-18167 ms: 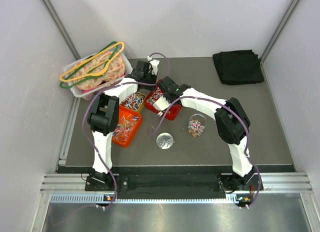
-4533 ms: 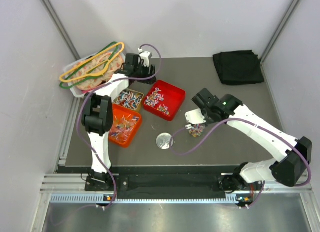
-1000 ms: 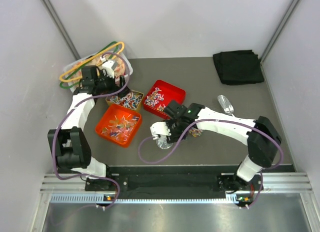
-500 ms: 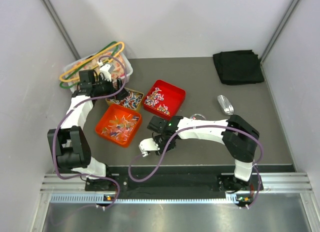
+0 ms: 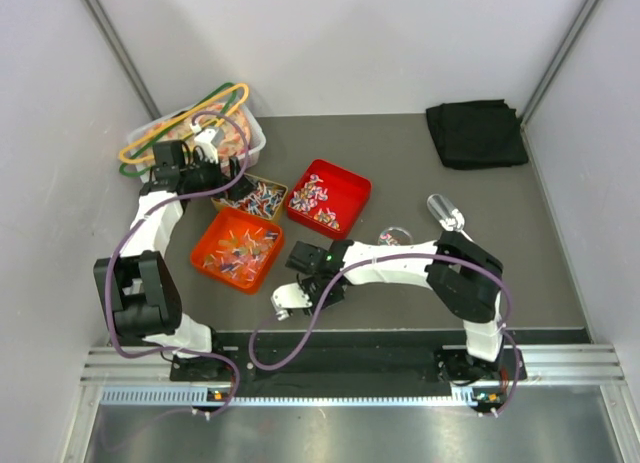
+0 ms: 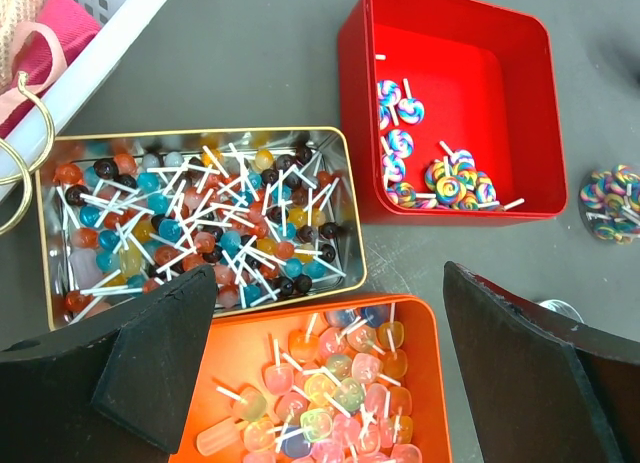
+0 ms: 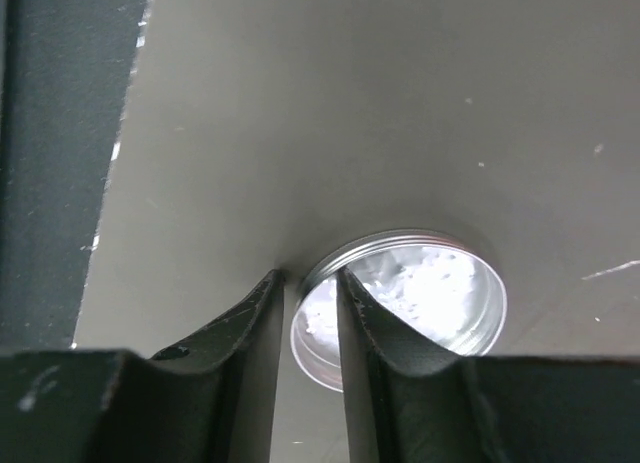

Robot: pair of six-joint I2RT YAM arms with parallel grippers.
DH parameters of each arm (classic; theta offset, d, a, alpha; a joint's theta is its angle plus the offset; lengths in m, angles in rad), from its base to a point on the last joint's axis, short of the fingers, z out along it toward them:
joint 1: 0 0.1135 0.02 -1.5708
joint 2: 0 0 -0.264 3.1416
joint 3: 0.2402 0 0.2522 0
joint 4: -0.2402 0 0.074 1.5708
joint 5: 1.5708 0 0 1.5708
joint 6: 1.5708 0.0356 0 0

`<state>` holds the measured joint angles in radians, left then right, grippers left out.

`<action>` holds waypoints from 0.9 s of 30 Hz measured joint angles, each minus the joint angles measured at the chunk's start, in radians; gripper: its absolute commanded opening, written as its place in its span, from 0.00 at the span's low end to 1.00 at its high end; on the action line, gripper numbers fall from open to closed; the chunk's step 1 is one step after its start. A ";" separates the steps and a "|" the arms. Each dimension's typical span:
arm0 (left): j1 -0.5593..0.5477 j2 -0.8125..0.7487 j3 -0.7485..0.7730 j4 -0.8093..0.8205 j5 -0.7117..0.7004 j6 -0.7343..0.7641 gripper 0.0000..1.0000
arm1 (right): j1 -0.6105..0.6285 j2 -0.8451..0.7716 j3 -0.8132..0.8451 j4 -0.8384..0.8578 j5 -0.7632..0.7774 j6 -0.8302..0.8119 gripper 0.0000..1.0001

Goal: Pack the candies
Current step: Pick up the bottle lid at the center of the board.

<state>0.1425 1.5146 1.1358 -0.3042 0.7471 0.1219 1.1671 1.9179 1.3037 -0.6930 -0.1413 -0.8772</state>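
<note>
The candies are small lollipops. They fill a gold tin [image 6: 190,223], an orange tray [image 6: 330,383] and part of a red tray [image 6: 440,178], and a few sit in a small clear jar [image 6: 612,198]. My left gripper [image 6: 330,273] hangs wide open above the tin and the orange tray, holding nothing. It also shows in the top view [image 5: 222,173]. My right gripper [image 5: 312,291] is low near the table's front edge. In its wrist view the right gripper [image 7: 308,275] straddles the rim of a round silver lid [image 7: 430,303]. One finger is inside, one outside, and a narrow gap remains.
A white bin of hangers and pink-orange items [image 5: 190,133] stands at the back left. A black cloth [image 5: 477,133] lies at the back right. A small shiny object [image 5: 445,211] rests right of the jar [image 5: 392,238]. The table's dark front edge [image 7: 60,163] runs close beside the lid.
My right gripper has moved left and toward the front edge, away from the jar. Its jaws are now closing around the lid's rim. The left gripper has risen and opened wide.
</note>
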 measured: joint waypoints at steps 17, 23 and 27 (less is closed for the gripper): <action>0.004 0.007 -0.050 0.026 0.142 0.009 0.99 | -0.048 -0.049 0.089 -0.074 -0.021 0.093 0.00; 0.005 0.075 -0.050 0.039 0.378 0.031 0.99 | -0.253 -0.244 0.304 -0.223 -0.302 0.126 0.00; 0.005 0.117 -0.029 -0.050 0.536 0.163 0.99 | -0.438 -0.342 0.416 -0.282 -0.546 0.143 0.00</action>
<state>0.1471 1.6318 1.1065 -0.3546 1.2827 0.2848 0.7292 1.5757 1.7195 -0.9749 -0.6872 -0.7338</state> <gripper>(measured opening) 0.989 0.007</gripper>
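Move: The bottle lid lies right at my right hand's partly open fingertips: its middle is about 3 cm ahead and 1 cm below, its rim between the pads. From that hand the bottle of candies stands some 8 cm ahead and 13 cm right, the orange tray 10 cm ahead and 20 cm left, the red tray 21 cm straight ahead. From my left hand the lid is about 21 cm back, 22 cm right and 17 cm below. I shut my right fingers on the lid's rim, easing about 1 cm forward along the board, then lift fast and steeply, some 26 cm up with 7 cm forward towards the red tray, rolling the hand's left side up nearly 40 degrees. My open left hand meanwhile draws back and right about 5 cm each, turning clockwise. ##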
